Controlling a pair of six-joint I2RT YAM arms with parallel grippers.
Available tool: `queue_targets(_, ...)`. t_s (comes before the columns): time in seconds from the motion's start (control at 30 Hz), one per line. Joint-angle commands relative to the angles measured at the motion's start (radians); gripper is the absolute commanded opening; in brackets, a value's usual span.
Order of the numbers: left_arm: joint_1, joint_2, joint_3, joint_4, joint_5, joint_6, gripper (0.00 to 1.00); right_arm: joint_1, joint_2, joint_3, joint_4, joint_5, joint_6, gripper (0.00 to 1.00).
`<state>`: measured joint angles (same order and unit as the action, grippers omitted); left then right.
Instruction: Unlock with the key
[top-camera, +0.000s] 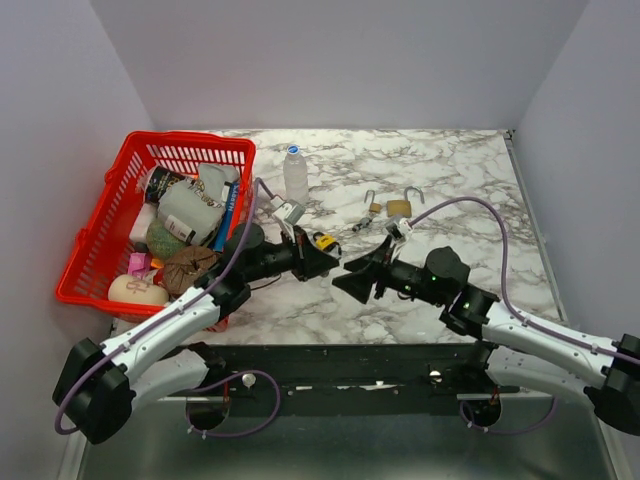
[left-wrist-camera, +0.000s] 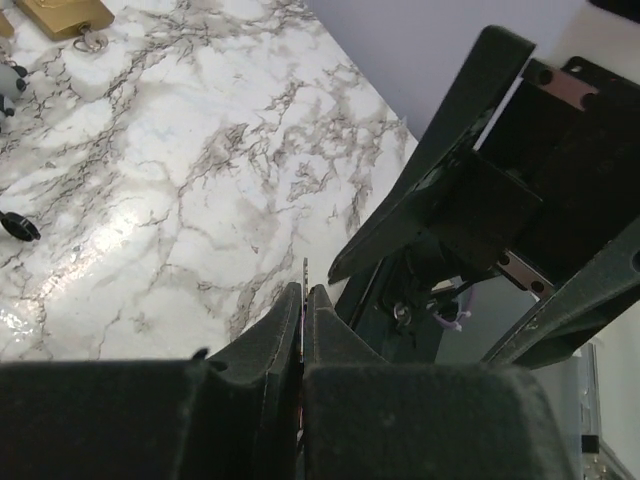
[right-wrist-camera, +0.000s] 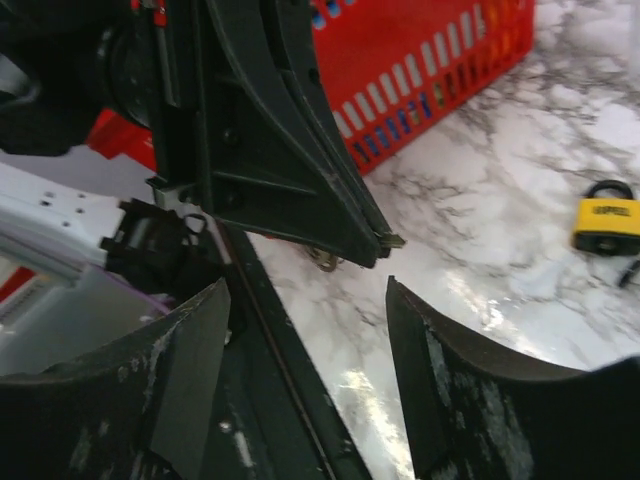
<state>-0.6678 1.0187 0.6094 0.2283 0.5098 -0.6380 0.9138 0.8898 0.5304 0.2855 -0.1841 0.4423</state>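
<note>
My left gripper (top-camera: 328, 262) is shut on a thin metal key (left-wrist-camera: 304, 272), whose blade edge pokes out between the tips (left-wrist-camera: 305, 292). In the right wrist view the key's tip (right-wrist-camera: 393, 240) sticks out of the left fingers (right-wrist-camera: 290, 180), and a ring (right-wrist-camera: 326, 262) hangs below. My right gripper (top-camera: 352, 280) faces it, tip to tip, and stands open (right-wrist-camera: 307, 286) with nothing between its fingers. A yellow padlock (top-camera: 325, 241) (right-wrist-camera: 606, 222) lies just behind the left gripper. A brass padlock (top-camera: 399, 207) (left-wrist-camera: 62, 14) and a smaller one (top-camera: 373, 205) lie farther back.
A red basket (top-camera: 88, 252) full of household items stands at the left. A clear bottle (top-camera: 295, 172) stands behind the grippers. Small dark bits (top-camera: 362, 227) lie near the brass padlocks. White walls close in the table on three sides.
</note>
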Motion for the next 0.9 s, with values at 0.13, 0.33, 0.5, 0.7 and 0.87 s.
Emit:
queue_targets(0.13, -0.001, -0.104, -0.120, 0.270, -0.028, -0.104, 0.00, -0.006, 0.141, -0.035, 0.337, -0.161, 0.208, 0.57)
queue_targets(0.33, -0.001, -0.140, -0.163, 0.338, -0.045, -0.166, 0.00, -0.006, 0.210, -0.030, 0.425, -0.193, 0.211, 0.49)
queue_targets(0.5, -0.001, -0.160, -0.169, 0.339, -0.044, -0.178, 0.00, -0.006, 0.228, -0.038, 0.464, -0.183, 0.213, 0.48)
queue_targets(0.7, -0.001, -0.149, -0.172, 0.335, -0.027, -0.178, 0.00, -0.004, 0.195, -0.059, 0.498, -0.169, 0.199, 0.48)
queue_targets(0.87, -0.001, -0.129, -0.174, 0.367, 0.005, -0.195, 0.00, -0.006, 0.186, -0.061, 0.512, -0.164, 0.196, 0.45)
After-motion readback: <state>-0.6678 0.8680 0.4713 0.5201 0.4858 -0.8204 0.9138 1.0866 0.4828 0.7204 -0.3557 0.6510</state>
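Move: The left hand keeps the key pinched at its fingertips, the key's middle about 1 cm to the right of the hand point; from the open right hand, that key is some 3 cm ahead, 2 cm left and 2 cm lower. The yellow padlock lies on the table about 9 cm ahead of the left hand and 2 cm left, some 17 cm down. The big brass padlock is roughly 17 cm ahead of the left hand and 13 cm right, equally low. The right hand slides about 4 cm to its left, towards the key in the left fingers, drawing back slightly and lifting a little late on, while its fingertips tilt up, swing counter-clockwise and narrow from wide open to about half open. Meanwhile the left hand keeps its pinch on the key and carries it up about 5 cm and a little back, tipping its fingertips upward by some 15 degrees before holding still beside the right fingers. ##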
